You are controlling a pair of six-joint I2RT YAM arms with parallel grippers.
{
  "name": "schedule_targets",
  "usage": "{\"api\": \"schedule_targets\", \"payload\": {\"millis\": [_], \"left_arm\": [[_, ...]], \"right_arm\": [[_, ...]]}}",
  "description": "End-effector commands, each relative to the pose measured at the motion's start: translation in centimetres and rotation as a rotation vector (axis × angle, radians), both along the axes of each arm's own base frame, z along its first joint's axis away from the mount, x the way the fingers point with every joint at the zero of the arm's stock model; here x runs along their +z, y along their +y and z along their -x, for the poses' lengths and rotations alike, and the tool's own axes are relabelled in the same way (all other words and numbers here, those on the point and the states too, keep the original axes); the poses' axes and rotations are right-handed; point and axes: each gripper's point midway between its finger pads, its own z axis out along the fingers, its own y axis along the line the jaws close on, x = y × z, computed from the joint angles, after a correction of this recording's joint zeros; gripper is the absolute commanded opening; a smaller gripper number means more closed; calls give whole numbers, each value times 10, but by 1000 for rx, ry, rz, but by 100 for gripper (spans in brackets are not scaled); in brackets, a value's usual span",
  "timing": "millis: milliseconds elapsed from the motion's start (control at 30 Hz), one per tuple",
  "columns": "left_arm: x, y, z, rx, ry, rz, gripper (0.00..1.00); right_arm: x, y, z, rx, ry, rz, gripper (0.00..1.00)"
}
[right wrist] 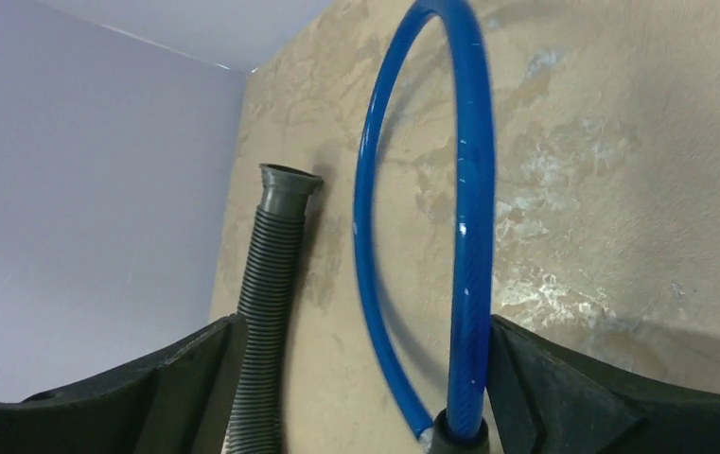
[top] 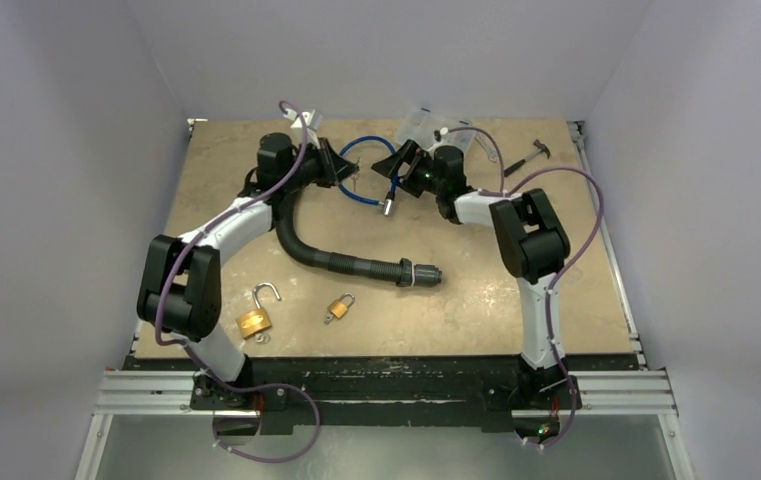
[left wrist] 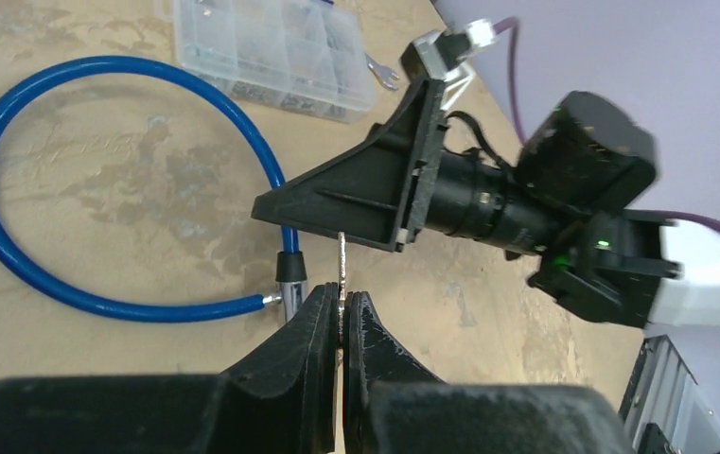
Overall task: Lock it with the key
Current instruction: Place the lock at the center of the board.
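Note:
The lock is a blue cable lock [top: 358, 145] lying in a loop at the back of the table, its metal barrel [left wrist: 289, 284] at the loop's end. A thin silver key [left wrist: 342, 260] sticks out of my left gripper [left wrist: 342, 307], which is shut on it; the key's tip points at the underside of the right gripper's black finger [left wrist: 356, 199]. My right gripper [right wrist: 363, 326] is open and straddles the cable [right wrist: 474, 189], whose black collar [right wrist: 465, 435] sits close to the right-hand finger [right wrist: 554, 388]. From above, both grippers [top: 341, 168] [top: 396, 165] meet over the loop.
A black corrugated hose [top: 346, 262] curves across mid-table. Two brass padlocks lie near the front, one with its shackle open [top: 254, 320] and a smaller one [top: 337, 307]. A clear organiser box [top: 421, 125], a small spanner [left wrist: 386, 74] and a hammer [top: 529, 158] lie at the back.

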Motion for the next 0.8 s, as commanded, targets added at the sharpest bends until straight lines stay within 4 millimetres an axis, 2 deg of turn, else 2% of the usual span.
{"api": "schedule_targets", "payload": {"millis": [0, 100, 167, 233, 400, 500, 633, 700, 767], "left_arm": [[20, -21, -23, 33, -110, -64, 0], [12, -42, -31, 17, -111, -97, 0], [7, -54, -35, 6, -115, -115, 0], [10, -59, -39, 13, -111, -75, 0], [29, -45, -46, 76, -150, -37, 0], [34, -36, -42, 81, -160, -72, 0], [29, -31, -30, 59, -149, -127, 0], [26, -28, -23, 54, -150, -137, 0], [27, -27, -19, 52, -158, -134, 0]], "right_arm": [[84, -31, -10, -88, -194, 94, 99], [99, -58, -11, -137, -198, 107, 99], [96, -68, -13, -123, -175, 129, 99], [89, -72, -14, -98, -147, 131, 99], [57, -64, -11, -54, -67, 101, 97], [54, -62, 0, -16, -72, 104, 93], [48, -85, 21, 12, -106, 279, 83], [37, -98, 31, 29, -114, 402, 78], [24, -103, 40, 81, -109, 498, 74]]}}
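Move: The lock's metal barrel lies about 5 cm back and 1 cm to the right of the open right hand, some 3 cm lower, with its blue cable rising between the fingers. The clear parts box stands roughly 10 cm ahead and 11 cm to that hand's right, and the dark hose's plug end about 20 cm back and 7 cm right. From the left hand, which holds the key, the barrel is some 4 cm back, 6 cm right and 12 cm below. With its fingers already wide open, the right hand comes free of the blue cable, rising about 10 cm while swinging right and slightly forward, then sinks again nearly to its old height as it draws back, ending some 9 cm to the right with the wrist rolled about 15 degrees and the finger gap slightly narrowed beside the lock. Above the loop's left side the left hand keeps its pinch on the key, going right about 6 cm and half of that back while working a little forward. ##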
